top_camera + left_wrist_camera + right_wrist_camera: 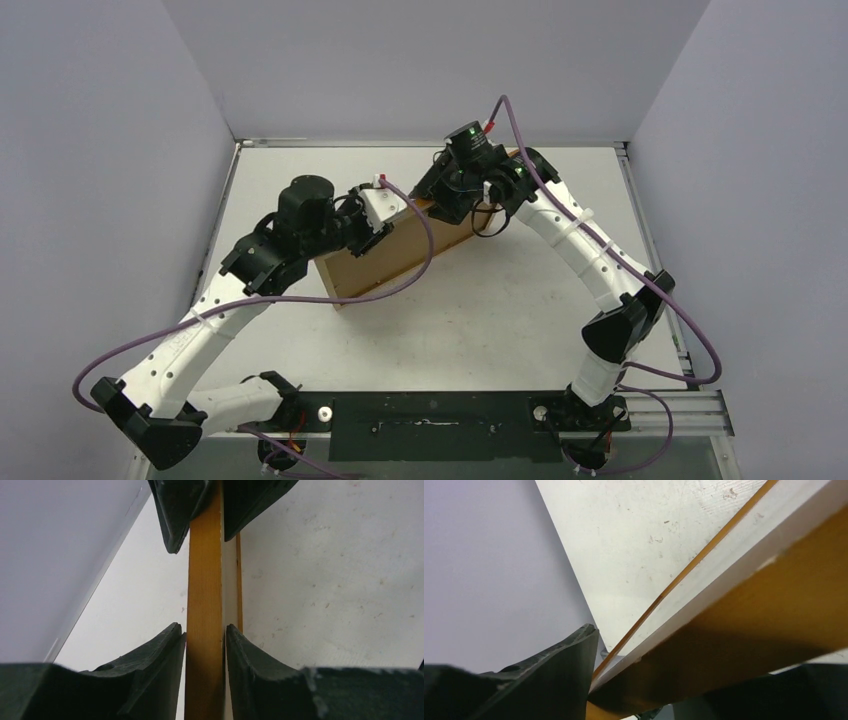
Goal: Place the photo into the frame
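The frame [385,262], thin orange-brown wood with a flat brown face, stands on its long edge across the middle of the table, leaning. My left gripper [383,230] holds its upper left end. In the left wrist view that gripper [202,626] has both fingers pressed on the wood rail [205,580]. My right gripper [468,205] is near the middle of the upper edge. In the right wrist view the frame [764,595] runs slantwise between its jaws [674,672], touching the left finger [549,675]. The photo's picture side is hidden; I cannot tell what the pale strip [229,590] beside the rail is.
The white table [500,310] is walled by pale lilac panels at the left, back and right. A metal rail [640,230] runs along the right edge. Purple cables [420,255] loop from both arms, one hanging in front of the frame.
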Robot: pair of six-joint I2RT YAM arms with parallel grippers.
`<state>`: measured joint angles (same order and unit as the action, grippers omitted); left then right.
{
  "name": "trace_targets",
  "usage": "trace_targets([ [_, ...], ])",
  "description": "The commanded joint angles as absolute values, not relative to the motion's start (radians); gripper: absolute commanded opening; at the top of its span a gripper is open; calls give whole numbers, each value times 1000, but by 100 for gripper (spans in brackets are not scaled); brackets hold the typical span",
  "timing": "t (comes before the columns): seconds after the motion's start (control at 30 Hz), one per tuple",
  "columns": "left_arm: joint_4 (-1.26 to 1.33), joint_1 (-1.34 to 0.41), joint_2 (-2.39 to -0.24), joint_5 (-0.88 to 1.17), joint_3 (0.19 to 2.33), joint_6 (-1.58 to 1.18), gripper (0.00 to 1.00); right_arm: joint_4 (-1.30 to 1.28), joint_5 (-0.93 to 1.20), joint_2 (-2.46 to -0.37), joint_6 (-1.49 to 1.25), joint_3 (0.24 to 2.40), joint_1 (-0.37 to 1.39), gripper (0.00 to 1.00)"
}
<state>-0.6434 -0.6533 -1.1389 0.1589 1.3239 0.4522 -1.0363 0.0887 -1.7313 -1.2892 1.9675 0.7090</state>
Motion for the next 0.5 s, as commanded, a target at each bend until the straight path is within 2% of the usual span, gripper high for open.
trace_targets([
  [0.0,-425,-653,-1107,251,1240,386,40,-1093,43,-1680,-1296,1948,719,45],
  [0.1,-424,-655,-1089,290,1221,340,54,-1088,34,-1660,-1293,1919,715,35],
  [0.2,-380,-655,-1057,375,1198,274,64,-1062,48,-1638,-1277,1876,697,29],
  [0.37,-162,-653,-982,517,1112,54,74,-925,178,-1604,-1184,1764,623,29],
  [0.47,-42,-653,-952,531,1067,-69,79,-865,254,-1600,-1081,1722,559,29],
])
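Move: My left hand still pinches the upright frame's top edge. The frame's middle lies about 8 cm to that hand's right, level fore and aft, and some 13 cm below; its left top corner is about 10 cm left and 4 cm back. From my right hand, straddling the same edge farther along, that middle is about 3 cm left, 6 cm back and 12 cm down; the right top corner lies some 15 cm right and 8 cm farther out. My right hand closes its half-open fingers on the frame's top edge and takes it about 3 cm to the right and 2 cm down. I open my left fingers wide to let go and carry that hand about 6 cm back and right, rising slightly late on, while its wrist rolls some 25 degrees, left side dipping. ##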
